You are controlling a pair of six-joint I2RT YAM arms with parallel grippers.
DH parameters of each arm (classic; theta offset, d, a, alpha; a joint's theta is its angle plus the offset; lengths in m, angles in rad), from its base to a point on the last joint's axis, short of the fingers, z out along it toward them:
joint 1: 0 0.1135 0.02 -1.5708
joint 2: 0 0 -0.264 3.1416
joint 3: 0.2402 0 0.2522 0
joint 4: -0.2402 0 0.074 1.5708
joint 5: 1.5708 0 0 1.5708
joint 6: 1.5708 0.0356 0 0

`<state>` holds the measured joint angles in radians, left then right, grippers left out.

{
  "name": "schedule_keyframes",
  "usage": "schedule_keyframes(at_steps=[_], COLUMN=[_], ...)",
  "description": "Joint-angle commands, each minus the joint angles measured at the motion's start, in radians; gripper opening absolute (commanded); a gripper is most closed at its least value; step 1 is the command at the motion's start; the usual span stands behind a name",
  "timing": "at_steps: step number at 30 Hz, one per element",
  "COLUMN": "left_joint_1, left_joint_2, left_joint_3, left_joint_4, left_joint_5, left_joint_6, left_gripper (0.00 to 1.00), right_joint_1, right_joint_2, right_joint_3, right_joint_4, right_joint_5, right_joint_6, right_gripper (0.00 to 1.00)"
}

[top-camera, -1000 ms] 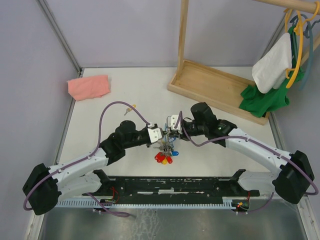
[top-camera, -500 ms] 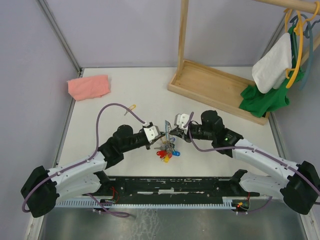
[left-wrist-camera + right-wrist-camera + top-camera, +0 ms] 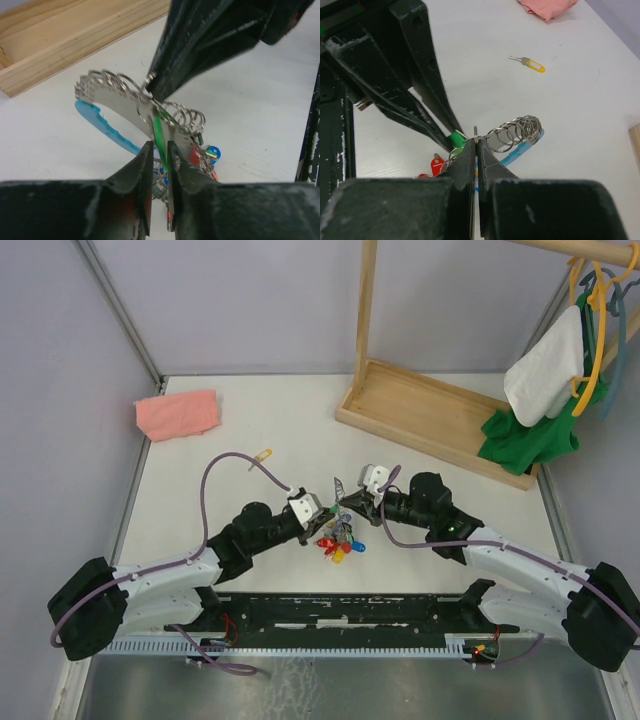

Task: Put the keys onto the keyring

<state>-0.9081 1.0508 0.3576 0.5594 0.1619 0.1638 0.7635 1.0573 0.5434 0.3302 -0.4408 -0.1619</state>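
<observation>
The keyring bunch [image 3: 338,540] hangs between both grippers over the middle of the table, with red, yellow and blue key heads below. My right gripper [image 3: 476,142] is shut on the thin metal ring [image 3: 475,133], beside the grey curved piece [image 3: 517,132] and the light-blue tag [image 3: 522,151]. My left gripper [image 3: 159,146] faces it with its jaws slightly open. The green-headed key [image 3: 160,131] stands edge-on in the gap, against the curved piece [image 3: 117,102], with a slit showing beside it. The yellow-headed key [image 3: 262,454] lies alone on the table, far left of the bunch.
A pink cloth [image 3: 178,412] lies at the far left of the table. A wooden rack base [image 3: 430,420] with an upright post stands at the back right. White and green clothes [image 3: 545,390] hang on hangers at the right edge.
Both grippers and the bunch have stayed about in place. The left jaws have parted slightly round the green key. The right jaws stayed shut.
</observation>
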Motion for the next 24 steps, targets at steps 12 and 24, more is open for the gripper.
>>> schedule_keyframes(at_steps=[12, 24], left_joint_1=[-0.008, -0.008], left_joint_2=[-0.202, 0.023], left_joint_3=[-0.121, -0.080], left_joint_4=[0.127, 0.310], left_joint_5=[-0.097, -0.090], left_joint_6=[-0.220, -0.387], left_gripper=[0.54, 0.71], right_joint_1=[-0.010, 0.004], right_joint_2=[-0.032, -0.003], right_joint_3=[0.153, 0.163], right_joint_4=[-0.172, -0.142], right_joint_5=[-0.032, 0.022], right_joint_6=[-0.242, -0.188], right_gripper=[0.01, 0.01])
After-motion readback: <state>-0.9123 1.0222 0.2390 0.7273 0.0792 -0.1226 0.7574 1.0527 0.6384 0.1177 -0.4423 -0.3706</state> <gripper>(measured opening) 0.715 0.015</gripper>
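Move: The green key's tag is between the left fingertips, practically at the left hand point, and about 2 cm back, 2 cm left and 2 cm below the right fingertips, which pinch the keyring wire. From the left hand, the red key tags hang about 3 cm back and 7 cm lower, neither left nor right; the gauge's blue handle is some 5 cm ahead, 1 cm right and 2 cm down. Open the left gripper from nearly shut to wide, letting go of the green key, and draw the left hand left and back about 3 cm, soon lifting it; then sink and ease right again, back towards the keyring, rolling some 15 degrees counter-clockwise as seen from behind the hand. With the right gripper keep the pinch on the keyring, shifting barely 1 cm right and tilting slightly. ##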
